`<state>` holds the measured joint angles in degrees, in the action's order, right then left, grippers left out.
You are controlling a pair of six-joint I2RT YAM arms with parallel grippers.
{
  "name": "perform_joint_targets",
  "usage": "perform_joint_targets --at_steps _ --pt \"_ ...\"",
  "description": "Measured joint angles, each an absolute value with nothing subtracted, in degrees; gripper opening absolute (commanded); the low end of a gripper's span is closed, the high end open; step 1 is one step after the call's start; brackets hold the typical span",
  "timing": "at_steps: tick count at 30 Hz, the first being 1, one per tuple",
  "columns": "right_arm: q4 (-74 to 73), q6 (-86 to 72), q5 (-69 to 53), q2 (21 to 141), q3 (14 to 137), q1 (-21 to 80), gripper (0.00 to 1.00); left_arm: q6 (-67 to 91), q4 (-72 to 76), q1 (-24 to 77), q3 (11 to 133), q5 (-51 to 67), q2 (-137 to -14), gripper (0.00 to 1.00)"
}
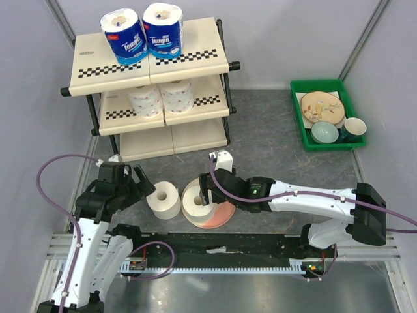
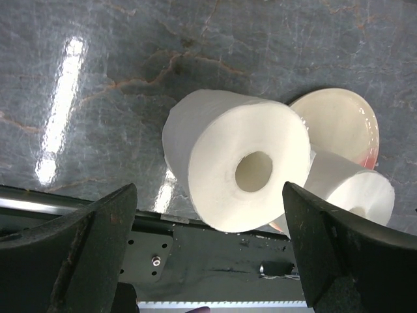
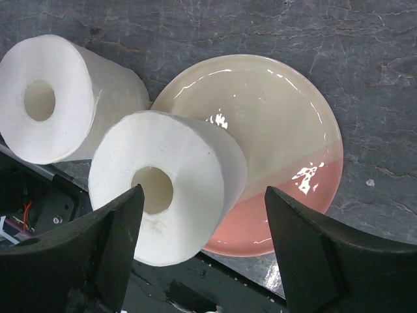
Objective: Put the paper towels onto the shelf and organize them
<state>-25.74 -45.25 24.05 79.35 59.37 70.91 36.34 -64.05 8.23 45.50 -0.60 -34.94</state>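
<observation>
The shelf (image 1: pixel 189 64) stands at the back left. Two blue-wrapped paper towels (image 1: pixel 124 36) sit on its top tier and two unwrapped ones (image 1: pixel 144 100) on the middle tier. One unwrapped roll (image 1: pixel 163 200) (image 2: pixel 238 163) (image 3: pixel 52 98) stands on the table near the front. Another roll (image 1: pixel 197 201) (image 3: pixel 166 186) (image 2: pixel 355 189) stands on a pink-and-cream plate (image 1: pixel 221 215) (image 3: pixel 273 130) (image 2: pixel 339 120). My left gripper (image 1: pixel 144 178) (image 2: pixel 208 222) is open, just left of and above the table roll. My right gripper (image 1: pixel 206 189) (image 3: pixel 203 222) hovers open over the roll on the plate, touching nothing.
A green tray (image 1: pixel 319 83) with a patterned plate and bowls sits at the back right. The shelf's bottom tier (image 1: pixel 172 140) holds nothing. A black rail (image 1: pixel 215 257) runs along the near table edge. Grey walls close in both sides.
</observation>
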Motion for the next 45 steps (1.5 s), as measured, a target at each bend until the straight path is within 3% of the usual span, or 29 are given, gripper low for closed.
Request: perform_joint_targets --at_steps 19,31,45 --pt "-24.5 -45.3 24.4 79.1 57.6 70.9 0.84 41.7 -66.1 18.6 44.6 -4.2 -44.3 0.99" --pt "-24.4 -45.1 24.4 77.9 57.6 70.9 0.84 47.4 -67.5 19.7 44.6 -8.9 -42.3 0.99" --pt "-24.2 -44.2 24.3 76.7 57.6 71.0 0.85 59.4 -67.0 38.4 46.5 -17.2 -53.8 0.99"
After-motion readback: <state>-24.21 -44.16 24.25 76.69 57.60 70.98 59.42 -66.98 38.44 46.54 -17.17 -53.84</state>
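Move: The near-left white paper towel roll stands about 5 cm to the right of the open left gripper and 2 cm back, its middle some 10 cm below. A second white roll is next to it, about 11 cm farther right and 1 cm nearer the base, standing on the pink plate, whose middle is roughly 21 cm right of the left gripper and 1 cm back. From the right gripper the first roll lies about 16 cm left, 1 cm back and 9 cm below. Bring the left gripper down and to the right over the near-left paper towel roll, about 4 cm each way; ease off briefly to the left halfway, then swing right and lower again. Tip the fingers some 15 degrees steeper and let the hand's left side rise about 10 degrees. Keep the fingers wide open, the right fingertip coming onto the roll's top at the core hole and pushing the roll right. ##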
